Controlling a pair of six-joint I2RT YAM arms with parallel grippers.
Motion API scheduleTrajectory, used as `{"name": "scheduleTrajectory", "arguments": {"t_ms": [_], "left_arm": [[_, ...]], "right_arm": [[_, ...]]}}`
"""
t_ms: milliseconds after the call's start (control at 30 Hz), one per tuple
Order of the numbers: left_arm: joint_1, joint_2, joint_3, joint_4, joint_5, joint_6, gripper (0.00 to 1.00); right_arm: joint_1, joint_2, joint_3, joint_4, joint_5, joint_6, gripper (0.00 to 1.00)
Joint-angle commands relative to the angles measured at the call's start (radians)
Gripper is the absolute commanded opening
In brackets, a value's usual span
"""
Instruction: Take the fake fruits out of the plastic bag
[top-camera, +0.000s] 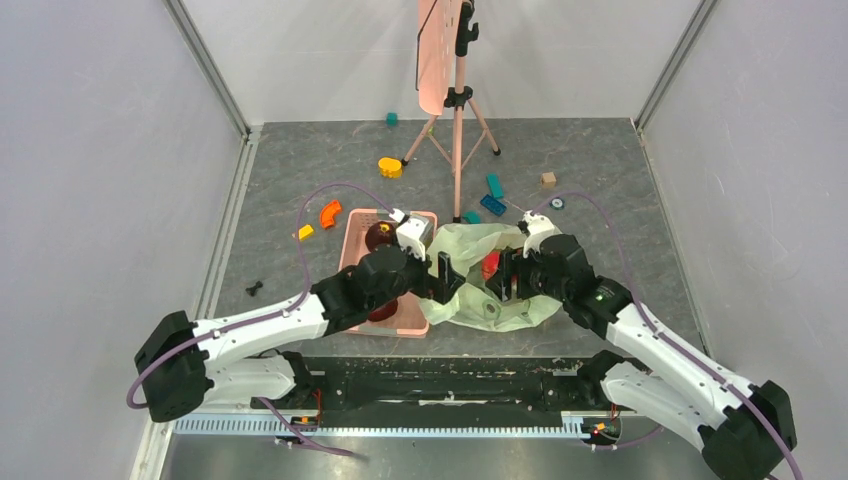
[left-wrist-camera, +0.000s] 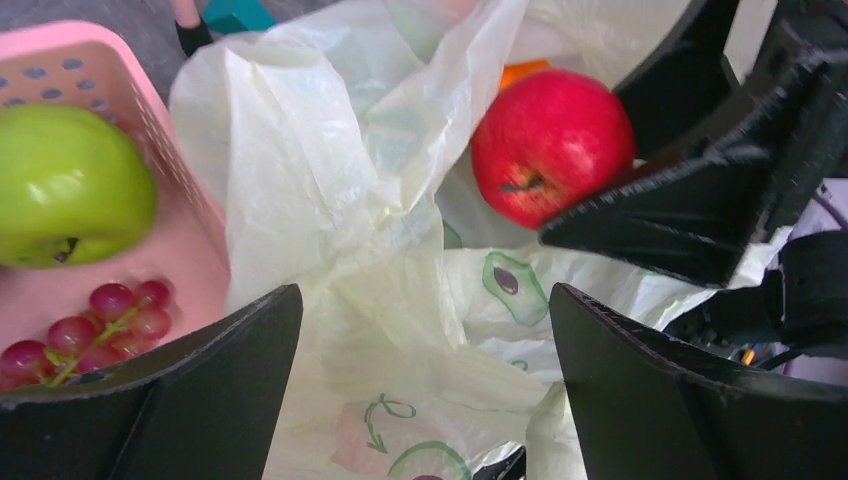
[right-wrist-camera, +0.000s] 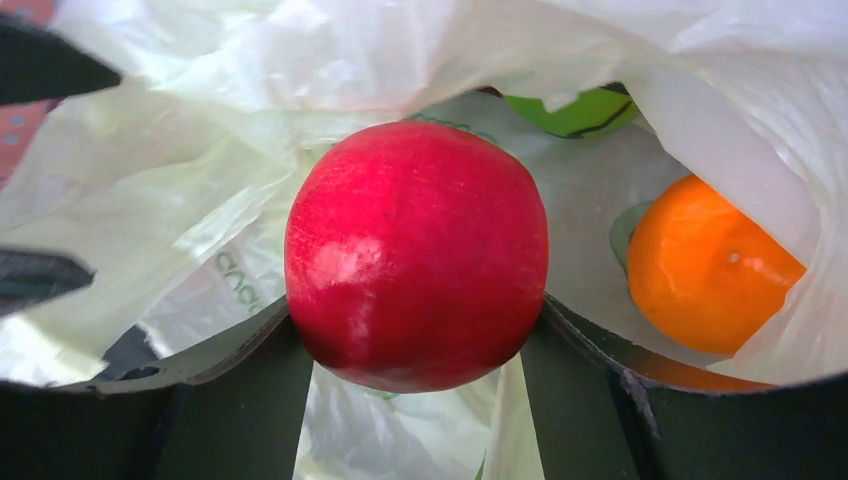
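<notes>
The pale-green plastic bag (top-camera: 480, 300) lies crumpled between both grippers, beside the pink basket (top-camera: 350, 250). My right gripper (right-wrist-camera: 415, 340) is shut on the red apple (right-wrist-camera: 415, 255), with a finger pressed against each side, just inside the bag's mouth (right-wrist-camera: 200, 150). An orange (right-wrist-camera: 705, 265) and a green ball with a dark band (right-wrist-camera: 575, 110) lie deeper in the bag. My left gripper (left-wrist-camera: 425, 330) stands wide open over the bag's folds (left-wrist-camera: 330, 180), gripping nothing. From there the red apple (left-wrist-camera: 550, 145) shows ahead to the right. A green apple (left-wrist-camera: 70, 185) rests in the basket.
The basket also holds purple grapes (left-wrist-camera: 90, 325) and a dark maroon fruit (top-camera: 378, 236). A pink tripod stand (top-camera: 458, 110) rises behind the bag. Small toy blocks lie around it: yellow (top-camera: 390, 167), orange (top-camera: 329, 213), teal (top-camera: 494, 185).
</notes>
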Motion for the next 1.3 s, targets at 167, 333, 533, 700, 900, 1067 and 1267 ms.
{"name": "scheduleTrajectory", "arguments": {"t_ms": [167, 333, 533, 700, 900, 1067, 1267], "left_arm": [[0.042, -0.089, 0.097, -0.064, 0.034, 0.046, 1.0], [0.043, -0.18, 0.129, -0.139, 0.002, 0.045, 1.0], [0.046, -0.311, 0.158, -0.257, -0.115, 0.084, 1.0], [0.058, -0.369, 0.177, -0.378, -0.185, 0.113, 1.0], [0.064, -0.49, 0.203, -0.507, -0.301, 0.113, 1.0], [0.064, -0.619, 0.232, -0.604, -0.415, 0.122, 1.0], [0.064, -0.659, 0.224, -0.662, -0.446, 0.108, 1.0]], "right_arm": [[-0.001, -0.103, 0.129, -0.092, -0.211, -0.112, 0.68], [-0.001, -0.103, 0.141, 0.004, -0.297, -0.086, 0.69], [0.021, 0.018, 0.208, 0.089, -0.34, -0.066, 0.66], [0.136, 0.168, 0.312, 0.149, -0.282, -0.079, 0.67], [0.236, 0.398, 0.429, 0.228, -0.247, -0.085, 0.67], [0.282, 0.585, 0.512, 0.292, -0.272, -0.072, 0.67], [0.31, 0.79, 0.614, 0.266, -0.237, -0.062, 0.67]]}}
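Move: From the right hand, which already holds the red fruit above the open bag, the pink basket's middle lies about 21 cm left, 2 back and 7 below, with the grapes at that spot. The green apple is some 15 cm left and 5 ahead of the hand, the dark red fruit 22 left and 9 back. From the left hand the basket's middle is roughly 13 cm left, 1 back and 12 below. Still pinching the red fruit, the right hand arcs 20 cm left over the basket; left hand clears up-left. ##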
